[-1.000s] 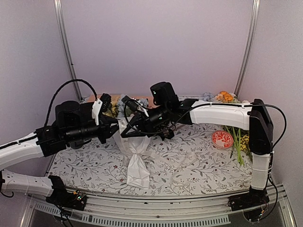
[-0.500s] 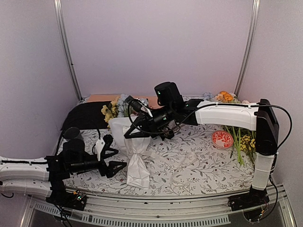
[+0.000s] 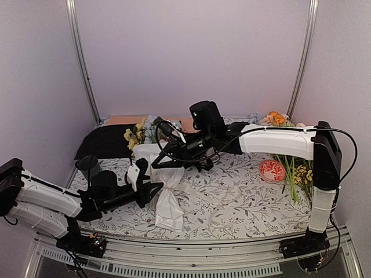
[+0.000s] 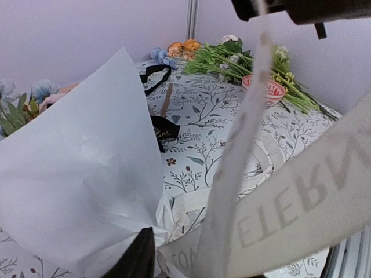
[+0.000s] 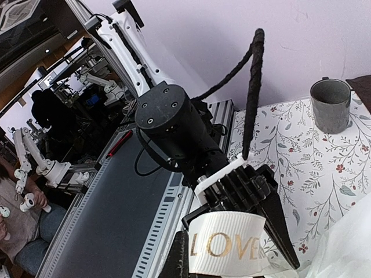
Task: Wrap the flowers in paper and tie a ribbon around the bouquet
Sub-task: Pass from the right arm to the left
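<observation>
The bouquet (image 3: pixel 163 200) lies on the floral cloth as a white paper (image 4: pixel 81 191) cone pinched at its waist, with yellow and blue flowers (image 3: pixel 141 132) at the far end. My right gripper (image 3: pixel 166 157) hovers over the cone, shut on the cream ribbon (image 5: pixel 227 249), which carries gold letters. That ribbon (image 4: pixel 290 202) slants down past the waist, and a loose tail (image 3: pixel 227 198) trails on the cloth. My left gripper (image 3: pixel 152 186) sits at the waist with jaws part-way apart. One dark finger (image 4: pixel 138 259) shows beside the paper, with the ribbon across the gap.
A red-and-white disc (image 3: pixel 271 169) and loose green stems with yellow sprigs (image 3: pixel 291 174) lie at the right. A black sheet (image 3: pixel 101 142) and a peach sheet (image 3: pixel 124 120) are at the back left. A grey cup (image 3: pixel 87 165) stands near the left arm. A black ribbon (image 4: pixel 156 124) lies behind the cone.
My left arm dropped from beside the right gripper to the front left, then slid right to the bouquet's waist. Its jaws opened wide and have narrowed. The right gripper kept hold of the ribbon.
</observation>
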Controlling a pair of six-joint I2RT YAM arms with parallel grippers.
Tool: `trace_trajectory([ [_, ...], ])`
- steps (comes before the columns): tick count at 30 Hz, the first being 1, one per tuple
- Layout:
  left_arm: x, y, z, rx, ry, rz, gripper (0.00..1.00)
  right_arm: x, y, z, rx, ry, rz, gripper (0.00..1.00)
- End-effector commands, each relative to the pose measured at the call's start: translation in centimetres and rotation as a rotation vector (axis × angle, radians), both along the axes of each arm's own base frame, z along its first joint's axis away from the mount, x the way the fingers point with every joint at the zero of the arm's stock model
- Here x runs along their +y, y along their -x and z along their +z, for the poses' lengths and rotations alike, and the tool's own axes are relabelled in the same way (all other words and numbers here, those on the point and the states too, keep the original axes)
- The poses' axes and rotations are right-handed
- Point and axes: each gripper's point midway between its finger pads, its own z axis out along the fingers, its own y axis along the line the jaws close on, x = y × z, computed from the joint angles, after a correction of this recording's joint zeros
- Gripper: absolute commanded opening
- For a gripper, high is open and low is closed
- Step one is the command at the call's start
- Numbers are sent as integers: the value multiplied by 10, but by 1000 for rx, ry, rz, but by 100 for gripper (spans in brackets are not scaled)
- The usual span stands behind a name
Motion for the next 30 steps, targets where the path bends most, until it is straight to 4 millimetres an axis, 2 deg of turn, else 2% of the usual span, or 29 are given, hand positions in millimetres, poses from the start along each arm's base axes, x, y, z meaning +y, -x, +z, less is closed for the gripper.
trace_trajectory([
  [1, -14, -6, 33, -75, 91, 5, 15, -5, -3, 7, -7, -13, -29, 0],
  [2, -16, -4, 34, -78, 95, -4, 5, -6, -3, 6, -8, -9, -36, 0],
  [3, -17, -3, 34, -80, 96, -12, 0, -7, -5, 5, -7, -3, -46, 0],
  [4, -16, -2, 33, -74, 92, -13, 0, -9, -7, 4, -7, 7, -68, 2],
  [6, -15, -2, 31, -64, 87, -7, 0, -19, -28, -4, 8, 86, -201, 16],
  [8, -13, -2, 27, -55, 71, 5, 0, -46, -63, -21, 36, 234, -434, 30],
  [9, -12, -3, 26, -53, 60, 8, 0, -69, -83, -32, 41, 332, -591, 39],
  [10, -11, -3, 25, -53, 48, 13, 0, -105, -109, -54, 25, 468, -820, 48],
  [12, -10, -4, 23, -55, 32, 19, 0, -177, -118, -78, 4, 694, -1112, 61],
  [14, -10, -3, 23, -58, 23, 15, 0, -234, -103, -103, -3, 893, -1257, 66],
  [16, -9, -1, 21, -56, 16, 12, 0, -261, -74, -131, 49, 1027, -1286, 67],
  [17, -10, 0, 21, -55, 14, 8, 0, -260, -58, -142, 90, 1056, -1259, 67],
  [18, -9, 0, 21, -55, 11, 6, 0, -251, -39, -152, 131, 1063, -1198, 69],
  [20, -9, 1, 20, -53, 2, 1, 0, -222, -7, -163, 206, 1038, -1072, 74],
  [22, -10, 1, 20, -53, 2, -1, 0, -198, 16, -174, 265, 1032, -984, 85],
  [26, -13, 1, 20, -48, 4, -7, 0, -183, 42, -206, 263, 1136, -935, 88],
  [30, -17, 2, 20, -44, 8, -24, 0, -182, 55, -237, 273, 1198, -892, 82],
])
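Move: Right between the left hand's part-open fingers runs the ribbon held by the right hand; the bouquet's tied waist is about 3 cm ahead of the left hand, 3 cm to its right and 10 cm below. From the right hand, the left fingers are some 12 cm below and 3 cm ahead, 1 cm to the right. The loose ribbon tail lies on the table 19 cm right of the right hand, 5 cm back and 25 cm down; the black ribbon is 17 cm ahead, 15 cm right, 25 cm down. Closing fully, the left fingers pinch the ribbon by the bouquet, rise about a centimetre and hold nearly still. Then the right fingers open wide and let go of their piece; that hand sweeps some 20 cm right and a little forward, away from the left hand, then drops and draws back towards the loose tail, ending about 20 cm lower, its wrist swinging from pointing left to pointing steeply down. ##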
